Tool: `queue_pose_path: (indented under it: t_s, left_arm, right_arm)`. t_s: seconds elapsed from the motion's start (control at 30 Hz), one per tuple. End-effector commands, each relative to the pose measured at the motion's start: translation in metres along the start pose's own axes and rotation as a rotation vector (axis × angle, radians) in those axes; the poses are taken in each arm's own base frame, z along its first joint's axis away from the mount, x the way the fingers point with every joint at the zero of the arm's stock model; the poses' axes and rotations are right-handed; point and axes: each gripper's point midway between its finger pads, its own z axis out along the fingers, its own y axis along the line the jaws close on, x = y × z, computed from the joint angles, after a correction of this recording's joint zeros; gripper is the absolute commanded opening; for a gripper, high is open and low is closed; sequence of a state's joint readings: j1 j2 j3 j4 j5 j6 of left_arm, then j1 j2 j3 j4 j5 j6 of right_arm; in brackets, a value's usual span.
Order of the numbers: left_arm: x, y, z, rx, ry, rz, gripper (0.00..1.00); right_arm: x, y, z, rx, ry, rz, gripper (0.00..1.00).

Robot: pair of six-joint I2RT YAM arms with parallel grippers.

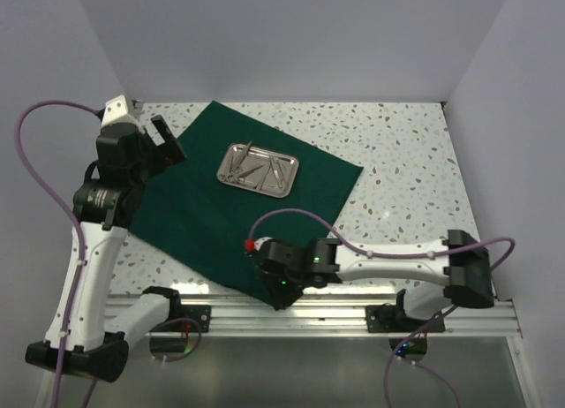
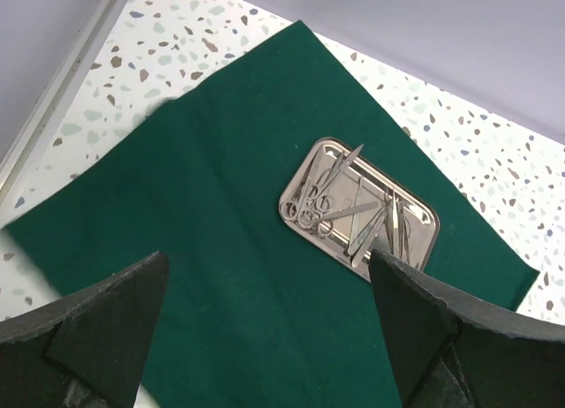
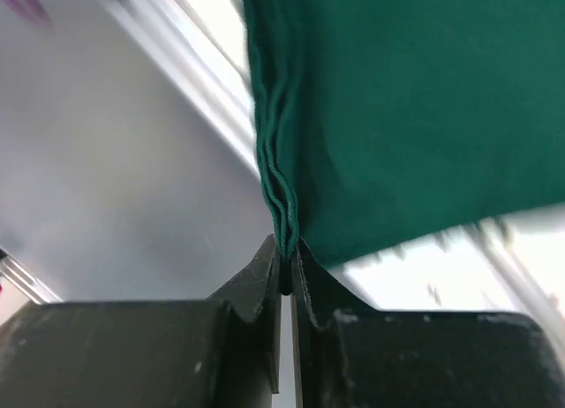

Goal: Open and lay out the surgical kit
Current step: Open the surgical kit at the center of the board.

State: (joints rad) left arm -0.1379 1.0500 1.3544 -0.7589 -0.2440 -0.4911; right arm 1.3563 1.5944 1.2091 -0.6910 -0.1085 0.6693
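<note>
The surgical kit's dark green cloth (image 1: 221,205) lies spread on the speckled table, with a shiny steel tray (image 1: 258,169) of thin instruments (image 2: 349,209) on its far half. My right gripper (image 1: 275,289) is shut on the cloth's near corner; in the right wrist view the bunched cloth edge (image 3: 281,205) sits pinched between the fingertips (image 3: 269,258). My left gripper (image 1: 163,143) hangs open above the cloth's left edge, apart from it. In the left wrist view its fingers (image 2: 106,324) frame the cloth (image 2: 221,249) and the tray (image 2: 415,240).
An aluminium rail (image 1: 353,315) runs along the table's near edge, right below the pinched corner. White walls (image 1: 291,37) close the back and sides. Purple cables (image 1: 40,170) loop beside each arm.
</note>
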Motion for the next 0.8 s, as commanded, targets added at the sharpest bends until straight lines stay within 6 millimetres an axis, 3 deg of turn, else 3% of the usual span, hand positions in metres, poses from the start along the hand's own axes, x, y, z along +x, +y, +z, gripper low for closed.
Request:
queue_pose_path:
  t_s: [0.0, 0.03, 0.1, 0.17, 0.3, 0.37, 0.43, 0.47, 0.53, 0.57, 0.63, 0.67, 0.73, 0.77]
  left_arm:
    - [0.023, 0.021, -0.024, -0.055, 0.047, -0.042, 0.99]
    - [0.029, 0.025, -0.027, -0.061, 0.055, -0.042, 0.99]
    - [0.034, 0.030, -0.037, -0.064, 0.057, -0.048, 0.99]
    - [0.040, 0.031, -0.040, -0.060, 0.076, -0.049, 0.99]
    - [0.041, 0.027, -0.038, -0.048, 0.097, -0.045, 0.99]
    - [0.038, 0.026, -0.033, -0.053, 0.091, -0.038, 0.99]
    - [0.039, 0.025, -0.026, -0.054, 0.094, -0.025, 0.99]
    - [0.038, 0.023, -0.019, -0.053, 0.096, -0.017, 0.99]
    - [0.039, 0.021, -0.009, -0.052, 0.104, 0.014, 0.99]
    - [0.039, 0.018, 0.003, -0.050, 0.106, 0.028, 0.99]
    - [0.036, 0.015, 0.017, -0.043, 0.106, 0.076, 0.99]
    - [0.036, 0.012, 0.033, -0.048, 0.113, 0.095, 0.99]
    - [0.029, 0.010, 0.049, -0.054, 0.104, 0.130, 0.99]
    - [0.029, 0.009, 0.067, -0.060, 0.112, 0.140, 0.99]
  right_arm:
    - [0.007, -0.011, -0.027, -0.021, -0.142, 0.178, 0.00]
    - [0.021, -0.022, -0.023, 0.006, -0.124, 0.209, 0.26]
    - [0.027, -0.041, -0.028, 0.072, -0.142, 0.215, 0.78]
    - [0.034, -0.058, -0.038, 0.164, -0.125, 0.198, 0.98]
    - [0.016, -0.076, -0.066, 0.307, -0.194, 0.156, 0.99]
    - [-0.004, -0.087, -0.082, 0.344, -0.251, 0.187, 0.98]
    - [-0.010, -0.097, -0.088, 0.305, -0.244, 0.256, 0.99]
    - [-0.029, -0.121, -0.092, 0.297, -0.286, 0.362, 0.98]
    - [-0.036, -0.147, -0.092, 0.273, -0.298, 0.433, 0.98]
    - [-0.049, -0.171, -0.098, 0.273, -0.329, 0.512, 0.98]
    - [-0.061, -0.200, -0.105, 0.314, -0.342, 0.534, 0.98]
    - [-0.065, -0.226, -0.103, 0.364, -0.319, 0.593, 0.98]
    - [-0.081, -0.249, -0.114, 0.414, -0.334, 0.620, 0.96]
    - [-0.082, -0.269, -0.117, 0.462, -0.327, 0.664, 0.96]
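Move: Directly beneath the right hand, about 10 cm down, lies the near metal rail, over which its shut fingers still hold the green wrap's near corner. The instrument tray lies some 45 cm ahead and 8 cm left of this hand, the wrap's right-hand corner about 45 cm ahead and 30 cm right. From the open left hand the tray sits roughly 17 cm ahead, 16 cm right and 31 cm below. Drawing the wrap's near corner rightward over the rail, the right hand opens fully and lets it go, then swings forward and right to the wrap's right-hand edge, ending about 21 cm farther out and 18 cm right, turned some 50 degrees clockwise. The open left hand eases back, then returns forward while sinking about 7 cm and tipping down. ##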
